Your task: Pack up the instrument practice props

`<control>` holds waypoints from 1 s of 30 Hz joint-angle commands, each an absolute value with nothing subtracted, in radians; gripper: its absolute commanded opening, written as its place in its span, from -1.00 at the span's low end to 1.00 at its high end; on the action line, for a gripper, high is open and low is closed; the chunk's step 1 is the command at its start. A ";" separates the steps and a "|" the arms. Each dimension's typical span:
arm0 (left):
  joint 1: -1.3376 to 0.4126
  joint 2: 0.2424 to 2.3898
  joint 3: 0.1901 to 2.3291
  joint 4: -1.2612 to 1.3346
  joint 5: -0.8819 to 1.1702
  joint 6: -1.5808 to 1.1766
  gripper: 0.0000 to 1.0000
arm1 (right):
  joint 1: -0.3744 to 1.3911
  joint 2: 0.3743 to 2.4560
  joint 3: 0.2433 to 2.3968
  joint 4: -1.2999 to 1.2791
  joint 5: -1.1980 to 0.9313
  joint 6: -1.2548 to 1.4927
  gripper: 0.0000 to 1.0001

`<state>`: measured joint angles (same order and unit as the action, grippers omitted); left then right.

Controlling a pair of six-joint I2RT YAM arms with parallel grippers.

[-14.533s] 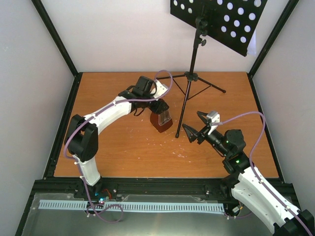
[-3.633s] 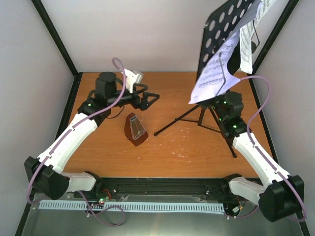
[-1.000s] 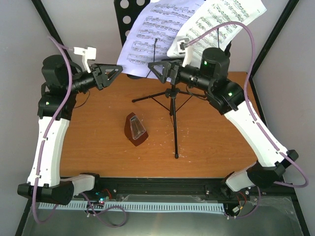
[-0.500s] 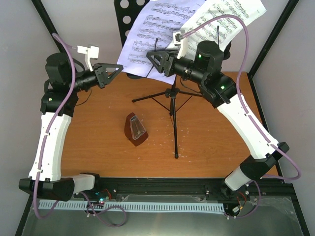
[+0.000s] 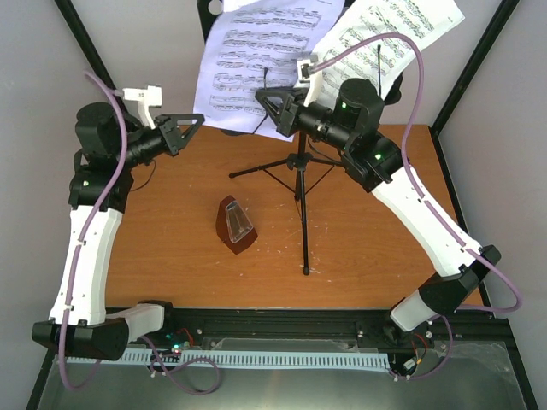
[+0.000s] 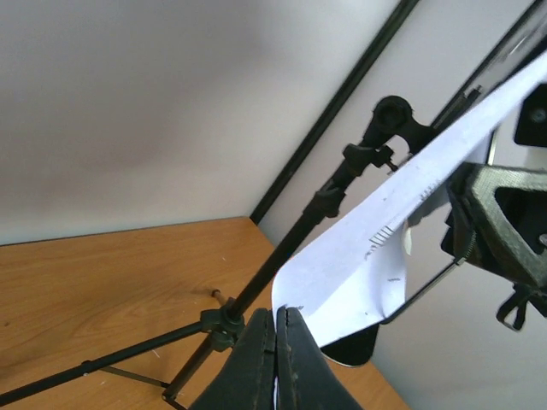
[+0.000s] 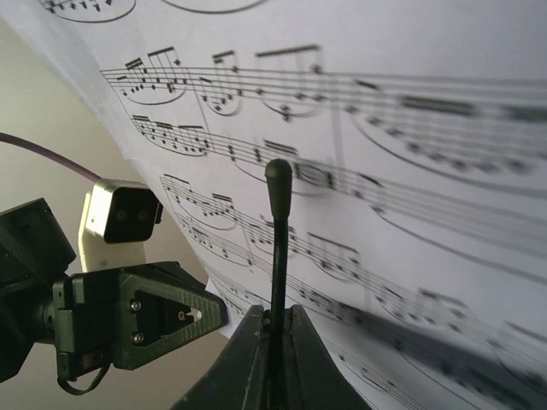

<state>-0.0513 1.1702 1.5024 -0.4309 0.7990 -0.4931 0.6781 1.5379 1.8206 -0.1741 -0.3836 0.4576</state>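
The black music stand (image 5: 300, 175) stands at mid-table on its tripod, its perforated desk (image 5: 210, 10) at the top edge. Two white sheet-music pages (image 5: 265, 60) rest on it. My left gripper (image 5: 198, 120) is shut on the lower corner of the left page; in the left wrist view (image 6: 276, 314) the white sheet (image 6: 385, 248) runs up from the jaws. My right gripper (image 5: 267, 104) is shut on a thin black page-holder rod (image 7: 278, 239) in front of the pages (image 7: 402, 111). The red-brown metronome (image 5: 235, 225) stands on the table, apart from both grippers.
The wooden table (image 5: 385, 265) is framed by black posts and white walls. A tripod leg (image 5: 303, 243) reaches toward the near edge. The stand's pole (image 6: 299, 243) crosses the left wrist view. The two grippers are close together, facing each other.
My left gripper has drawn back a little to the left, and the left page has slid left and up with it. My right gripper stays on the rod, shifted slightly left.
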 commanded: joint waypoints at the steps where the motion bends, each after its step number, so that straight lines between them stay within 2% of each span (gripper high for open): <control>1: -0.014 1.116 1.471 -0.391 0.701 -0.548 -0.99 | 0.672 1.495 1.743 -0.073 -0.358 0.417 -0.95; 4: 0.086 1.085 1.420 -0.359 0.704 -0.578 -0.99 | 0.672 1.496 1.748 -0.082 -0.347 0.418 -0.94; 8: 0.313 1.113 1.360 -0.337 0.836 -0.587 -0.99 | 0.672 1.501 1.752 -0.087 -0.340 0.423 -0.94; 11: 0.394 1.156 1.301 -0.339 0.896 -0.578 -0.99 | 0.672 1.507 1.763 -0.110 -0.328 0.422 -0.95; 22: 0.404 1.156 0.721 -0.141 0.717 -0.604 -0.99 | 0.672 1.516 1.775 -0.140 -0.324 0.414 -0.95; 30: 0.404 1.259 0.575 -0.035 0.679 -0.614 -0.99 | 0.672 1.503 1.752 -0.133 -0.324 0.405 -0.91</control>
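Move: The left gripper already pinches the left sheet of music, bound for the open table some 14 cm to its left, 3 cm farther out and roughly 45 cm below. The metronome stands about 5 cm back, 7 cm right and 37 cm below; the stand's wire arm, held in the right gripper, is about 16 cm right, 4 cm ahead and 3 cm up. From the right gripper that patch of table is some 30 cm left, level fore and aft and 50 cm below. Keep the left fingers shut on the sheet and pull it quickly left off the music stand, about 15 cm and slightly forward. Then swing the left gripper down some 35 cm towards the open table at the metronome's left, tipping the fingers steeply down and turning them counter-clockwise. Keep the right gripper in place, still pinching the wire arm. ##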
